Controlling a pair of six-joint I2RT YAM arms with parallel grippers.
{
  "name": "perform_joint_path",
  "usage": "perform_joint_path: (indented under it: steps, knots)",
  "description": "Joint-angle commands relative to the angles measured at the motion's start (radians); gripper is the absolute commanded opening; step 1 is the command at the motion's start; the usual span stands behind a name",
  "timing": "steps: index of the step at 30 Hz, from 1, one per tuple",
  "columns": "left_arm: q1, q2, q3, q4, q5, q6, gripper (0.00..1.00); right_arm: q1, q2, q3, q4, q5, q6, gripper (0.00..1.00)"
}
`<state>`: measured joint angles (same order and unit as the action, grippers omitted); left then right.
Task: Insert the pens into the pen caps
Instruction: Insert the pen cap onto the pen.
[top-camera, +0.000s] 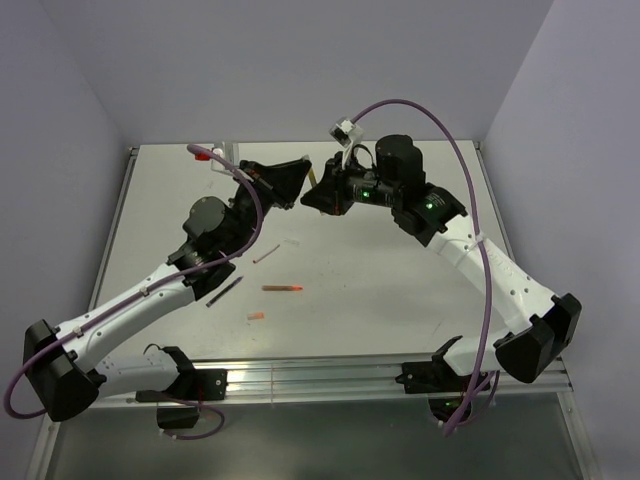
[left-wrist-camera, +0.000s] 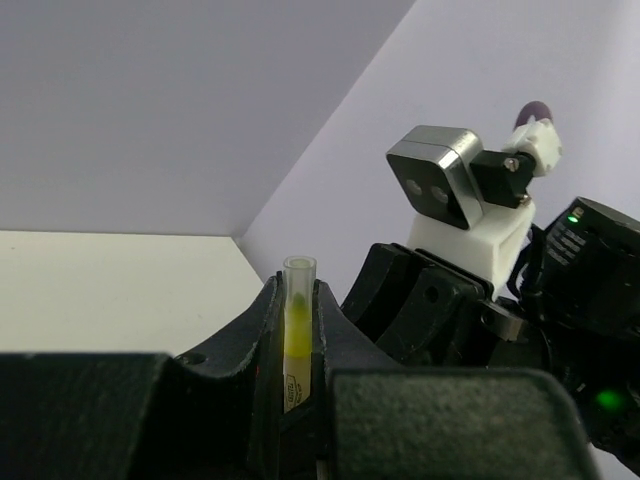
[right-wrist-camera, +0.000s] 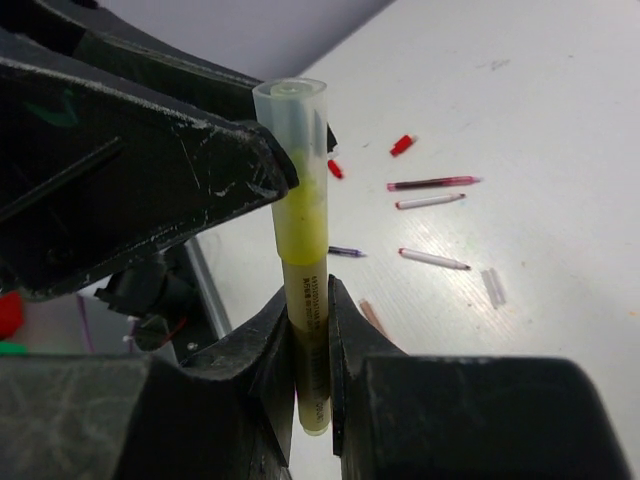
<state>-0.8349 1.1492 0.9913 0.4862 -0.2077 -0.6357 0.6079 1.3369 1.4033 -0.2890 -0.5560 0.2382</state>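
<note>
Above the back of the table my two grippers meet tip to tip. My left gripper (top-camera: 299, 182) (left-wrist-camera: 298, 292) is shut on a pale clear pen cap (left-wrist-camera: 298, 272) (right-wrist-camera: 293, 125). An olive-yellow pen (right-wrist-camera: 311, 292) stands upright in my right gripper (top-camera: 317, 194) (right-wrist-camera: 311, 305), which is shut on its barrel. The pen's yellow front end sits inside the clear cap. On the table lie more pens: a dark red pen (right-wrist-camera: 433, 183), a white pen (right-wrist-camera: 430, 201), a red-tipped pen (right-wrist-camera: 434, 259) and a black pen (top-camera: 224, 291). Loose red caps (right-wrist-camera: 402, 145) (right-wrist-camera: 336, 169) lie beyond them.
An orange-red pen (top-camera: 283, 288), an orange cap (top-camera: 257, 314) and a pale pen (top-camera: 266, 253) lie in front of the left arm. A clear cap (right-wrist-camera: 494, 286) rests on the table. Purple cables (top-camera: 430, 115) arch over both arms. White walls close the back and sides.
</note>
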Motion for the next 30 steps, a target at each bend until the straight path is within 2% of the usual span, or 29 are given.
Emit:
perform_joint_path:
  steps: [1, 4, 7, 9, 11, 12, 13, 15, 16, 18, 21, 24, 30]
  knots:
    - [-0.124, 0.043, -0.016, -0.281, 0.246, -0.03, 0.0, -0.008, 0.024, 0.131, 0.243, 0.297, -0.03, 0.0]
    - [-0.13, 0.044, -0.008, -0.293, 0.228, -0.032, 0.0, 0.006, 0.034, 0.148, 0.225, 0.35, -0.048, 0.0]
    - [-0.13, 0.032, 0.007, -0.325, 0.212, -0.015, 0.0, 0.01, 0.048, 0.177, 0.183, 0.329, -0.06, 0.0]
    - [-0.128, 0.014, 0.039, -0.348, 0.121, 0.002, 0.0, 0.01, 0.045, 0.168, 0.171, 0.305, -0.057, 0.0]
    - [-0.118, -0.017, 0.067, -0.366, 0.087, 0.025, 0.03, 0.01, 0.024, 0.134, 0.169, 0.279, -0.05, 0.0]
    - [-0.107, -0.029, 0.076, -0.367, 0.076, 0.03, 0.07, 0.01, 0.016, 0.123, 0.172, 0.263, -0.047, 0.0]
    - [-0.096, -0.043, 0.084, -0.368, 0.071, 0.04, 0.21, 0.01, 0.005, 0.112, 0.169, 0.258, -0.042, 0.0]
    - [-0.06, -0.091, 0.102, -0.364, 0.064, 0.051, 0.26, 0.009, -0.019, 0.086, 0.154, 0.243, -0.04, 0.0]
    - [-0.05, -0.104, 0.109, -0.365, 0.05, 0.066, 0.4, 0.009, -0.028, 0.076, 0.148, 0.239, -0.042, 0.0]
    - [-0.024, -0.14, 0.138, -0.379, 0.031, 0.079, 0.47, 0.009, -0.06, 0.037, 0.143, 0.217, -0.036, 0.0]
    - [0.006, -0.177, 0.164, -0.397, 0.014, 0.096, 0.64, 0.007, -0.099, -0.03, 0.151, 0.162, -0.022, 0.0]
    - [0.052, -0.198, 0.187, -0.402, 0.099, 0.096, 0.74, 0.007, -0.142, -0.093, 0.183, 0.084, -0.004, 0.0]
    - [0.138, -0.161, 0.225, -0.386, 0.387, 0.079, 0.75, 0.007, -0.189, -0.21, 0.333, -0.149, 0.068, 0.0]
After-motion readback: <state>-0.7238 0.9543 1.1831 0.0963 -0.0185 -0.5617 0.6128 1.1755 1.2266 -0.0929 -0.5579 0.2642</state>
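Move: The left fingers already pinch the cap at their tips. The yellow pen body, held upright in the right fingers, hangs about 4 cm straight below them; from the right hand the cap is roughly 6 cm up and barely 1 cm left. Down on the table, some 41 cm below the left hand, the orange pen lies about 3 cm ahead and 10 cm left, the white pen 12 cm ahead and 14 cm left. Easing forward and down at first with both hands on the capped pen, the left then spreads its fingers wide and lets go of the cap, dips back and down, and swings up some 10 cm and left, away from it. The right keeps its pinch on the pen body, goes about 4 cm forward and up, then draws back some 7 cm. ##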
